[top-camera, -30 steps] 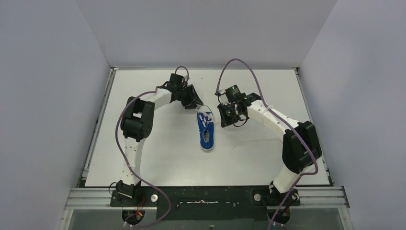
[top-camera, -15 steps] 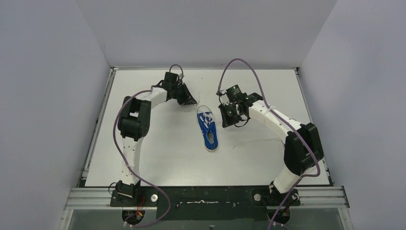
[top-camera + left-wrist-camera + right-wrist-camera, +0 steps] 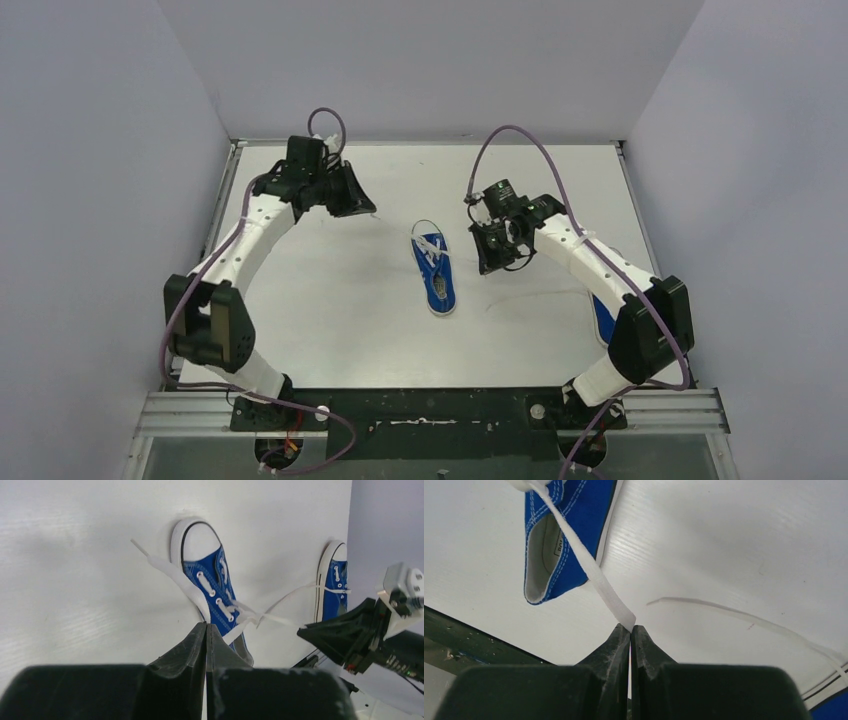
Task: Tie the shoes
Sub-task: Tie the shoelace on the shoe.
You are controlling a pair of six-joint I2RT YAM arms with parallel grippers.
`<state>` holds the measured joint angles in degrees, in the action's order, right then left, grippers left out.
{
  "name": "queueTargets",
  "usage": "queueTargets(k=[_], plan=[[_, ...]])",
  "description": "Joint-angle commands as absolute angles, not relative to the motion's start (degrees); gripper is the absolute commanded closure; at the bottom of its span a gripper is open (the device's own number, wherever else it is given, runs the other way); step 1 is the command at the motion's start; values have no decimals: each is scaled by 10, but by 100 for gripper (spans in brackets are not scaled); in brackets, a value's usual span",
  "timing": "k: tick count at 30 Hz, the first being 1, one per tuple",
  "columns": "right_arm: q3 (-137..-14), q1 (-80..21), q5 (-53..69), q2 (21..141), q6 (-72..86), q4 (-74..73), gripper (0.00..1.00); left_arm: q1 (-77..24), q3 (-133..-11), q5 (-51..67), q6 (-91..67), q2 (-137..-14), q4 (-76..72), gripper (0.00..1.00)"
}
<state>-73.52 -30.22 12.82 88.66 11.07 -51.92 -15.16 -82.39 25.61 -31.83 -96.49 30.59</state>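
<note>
One blue shoe (image 3: 435, 272) lies mid-table, white toe cap far from my left wrist camera (image 3: 200, 540). Its white laces (image 3: 240, 616) cross loosely over the tongue. My left gripper (image 3: 368, 208) hangs up and left of it, jaws pressed together (image 3: 206, 625), with a lace strand (image 3: 170, 575) running to the tips. My right gripper (image 3: 488, 262) is just right of the shoe, shut (image 3: 630, 626) on the other lace (image 3: 589, 570), which stretches taut to the eyelets. The second shoe (image 3: 601, 320) lies by the right arm, partly hidden.
The second shoe's loose lace (image 3: 734, 615) trails across the white table. Grey walls close in the left, right and back. A black rail (image 3: 430, 405) runs along the near edge behind the arm bases.
The left arm swung out to the left and back, away from the shoe, and its jaws closed. The right gripper drifted slightly right, still holding its lace. The shoe barely shifted.
</note>
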Motion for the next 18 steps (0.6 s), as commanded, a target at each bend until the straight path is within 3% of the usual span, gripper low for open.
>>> queueTargets(k=[1,12,18], plan=[[-736,-292,73,870,137,-556,100,-148,-750,205,-293,-852,375,100],[-756,-160,-251,907,269,-517,100,-141,-643,209,-346,-817,335,100],[-735,-109,-214,956,266,-431,100,-93,-552,150,-377,-805,360,100]])
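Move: The half-knot on the blue shoe lies about 12 cm to the right of my left hand, some 3 cm nearer my base and 13 cm below; from my right hand it lies about 10 cm left, 9 cm ahead and 7 cm below. The shoe opening is about 9 cm left of my right hand and level fore and aft. The spare lace is some 13 cm to that hand's right and 2 cm ahead, the other shoe about 29 cm right and 2 cm back. Keeping a lace pinched in each gripper, I spread my hands to draw the knot tight across the shoe. My right hand sweeps some 16 cm right and 8 cm forward, away from the knot and over the spare lace, turning roughly 40 degrees clockwise with a sideways roll. My left hand comes back about 9 cm, sinks 7 and moves left 5, its fingers tipping further down. ##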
